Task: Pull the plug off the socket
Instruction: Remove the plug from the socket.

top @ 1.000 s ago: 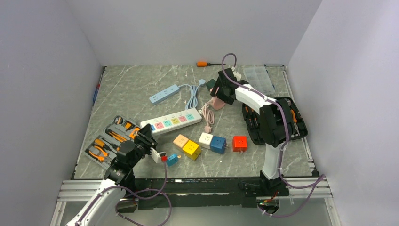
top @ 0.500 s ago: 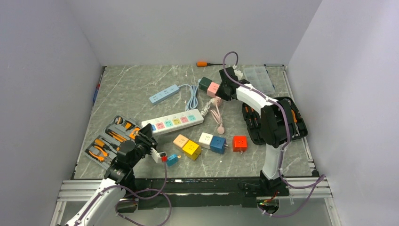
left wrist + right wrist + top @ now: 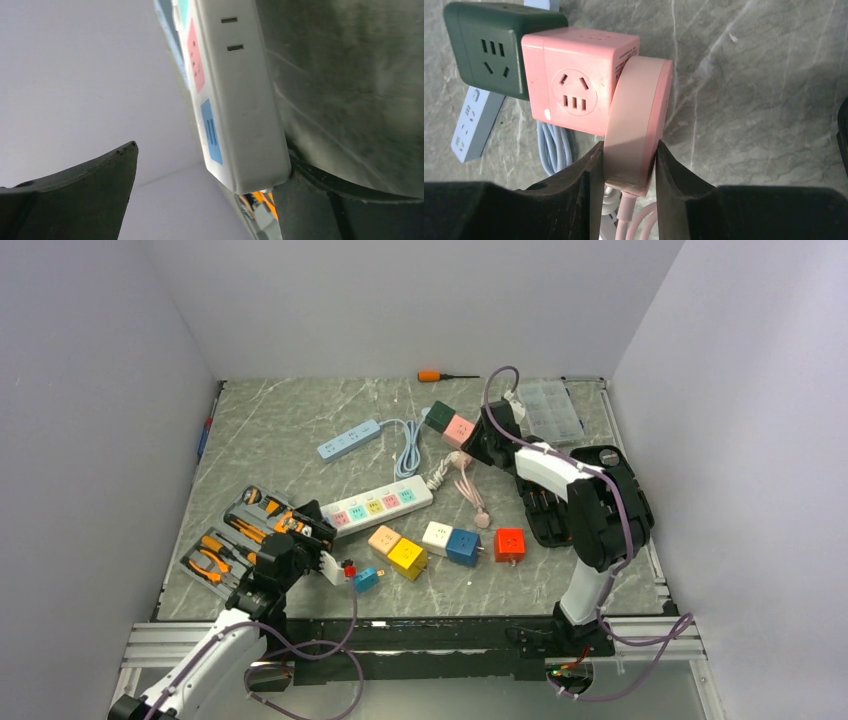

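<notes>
A long white power strip [image 3: 378, 503] with pastel outlets lies mid-table, and nothing is plugged into the outlets that show. My left gripper [image 3: 318, 540] is open at its near-left end. In the left wrist view the strip's end [image 3: 235, 100] rests against one finger [image 3: 325, 210], while the other finger [image 3: 75, 200] stands well apart. My right gripper [image 3: 629, 150] is shut on a round pink socket [image 3: 639, 125] with a pink cord [image 3: 470, 490]. This socket sits against the side of a pink cube plug [image 3: 574, 90]; the plug's pins are hidden.
A dark green cube [image 3: 437, 415] touches the pink cube. A light-blue strip [image 3: 350, 438] with a blue cord lies behind. Several coloured cubes [image 3: 463, 545] sit in front of the white strip. A tool tray [image 3: 235, 535] is left and a black case [image 3: 560, 505] right.
The left gripper has opened and let go of the white strip's end. The right gripper has shut on the round pink socket, drawn slightly nearer, and the pink cord has swung right.
</notes>
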Available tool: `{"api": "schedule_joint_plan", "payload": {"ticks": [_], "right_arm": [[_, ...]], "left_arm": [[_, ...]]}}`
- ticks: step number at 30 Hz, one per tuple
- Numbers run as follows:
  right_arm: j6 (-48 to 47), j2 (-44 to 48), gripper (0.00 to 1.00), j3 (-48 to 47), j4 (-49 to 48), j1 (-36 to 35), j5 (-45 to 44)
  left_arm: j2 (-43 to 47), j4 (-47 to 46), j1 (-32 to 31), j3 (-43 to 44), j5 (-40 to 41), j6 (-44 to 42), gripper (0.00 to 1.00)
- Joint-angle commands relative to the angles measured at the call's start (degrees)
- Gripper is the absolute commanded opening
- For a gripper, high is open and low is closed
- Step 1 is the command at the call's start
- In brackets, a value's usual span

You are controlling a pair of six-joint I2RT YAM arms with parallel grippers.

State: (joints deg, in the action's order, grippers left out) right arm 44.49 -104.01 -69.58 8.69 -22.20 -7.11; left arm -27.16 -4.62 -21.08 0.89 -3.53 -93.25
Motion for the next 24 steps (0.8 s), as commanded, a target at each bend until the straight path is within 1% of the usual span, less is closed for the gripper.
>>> {"api": "schedule_joint_plan", "payload": {"ticks": [1, 5, 8, 11, 14, 17, 20, 24], "right_arm": [[-2.18, 3.76, 0.0, 8.8, -9.31, -1.06, 6.44], [-3.16, 8.84, 0.0, 12.12, -17.72, -3.33, 7.55], [-2.14, 11.5, 0.0, 13.39, -22.53, -4.24, 9.81], [-0.92, 13.3, 0.0, 13.68, -25.07, -4.71, 10.84], [0.29, 14.8, 0.0, 14.0, -26.67, -4.87, 11.04], [1.01, 15.9, 0.0, 14.36, -27.64, -4.84, 10.39], [1.46, 16.44, 0.0, 14.4, -28.02, -4.77, 9.88], [1.13, 16.99, 0.0, 13.95, -27.86, -4.43, 8.87]], "left_arm": [[-1.61, 5.06, 0.16, 8.62, -0.06, 8.51, 0.99], [-7.22, 15.47, 0.16, 22.58, -3.05, 22.93, 0.99], [-11.43, 24.27, 0.16, 32.7, -8.37, 31.13, 0.99], [-16.92, 31.03, 0.17, 41.6, -12.58, 37.65, 0.99], [-23.24, 38.79, 0.16, 48.7, -15.76, 40.17, 0.99], [-26.81, 41.72, 0.16, 49.55, -15.78, 40.23, 0.99], [-26.34, 40.39, 0.16, 46.16, -16.22, 39.41, 0.99], [-25.24, 42.28, 0.17, 42.27, -16.46, 38.23, 0.99]]}}
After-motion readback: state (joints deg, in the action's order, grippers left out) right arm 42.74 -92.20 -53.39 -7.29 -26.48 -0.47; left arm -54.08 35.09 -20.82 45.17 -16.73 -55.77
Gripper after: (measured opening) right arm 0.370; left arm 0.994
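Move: The left hand is open at the white power strip's left end. From it the pink cube plug stands some 26 cm right and 21 cm ahead, a little higher; the green cube is about 22 cm right and 24 cm ahead. The strip's middle lies about 9 cm right and 4 cm ahead, slightly lower. The right hand grips the round pink socket, with the pink cube about 4 cm ahead and 3 cm left, roughly level. The left hand comes away from the white strip's end with fingers staying wide open, rising some 14 cm and swinging about 5 cm right, then sinking half of that again over the strip's left part while the wrist tips steeply down by about 40 degrees and rolls its left side down. Meanwhile the right hand keeps its pinch on the round pink socket and carries it with both cubes about 5 cm back and 4 cm left, turning slightly counter-clockwise, tipping the fingers up a little and lifting slightly at the end. ##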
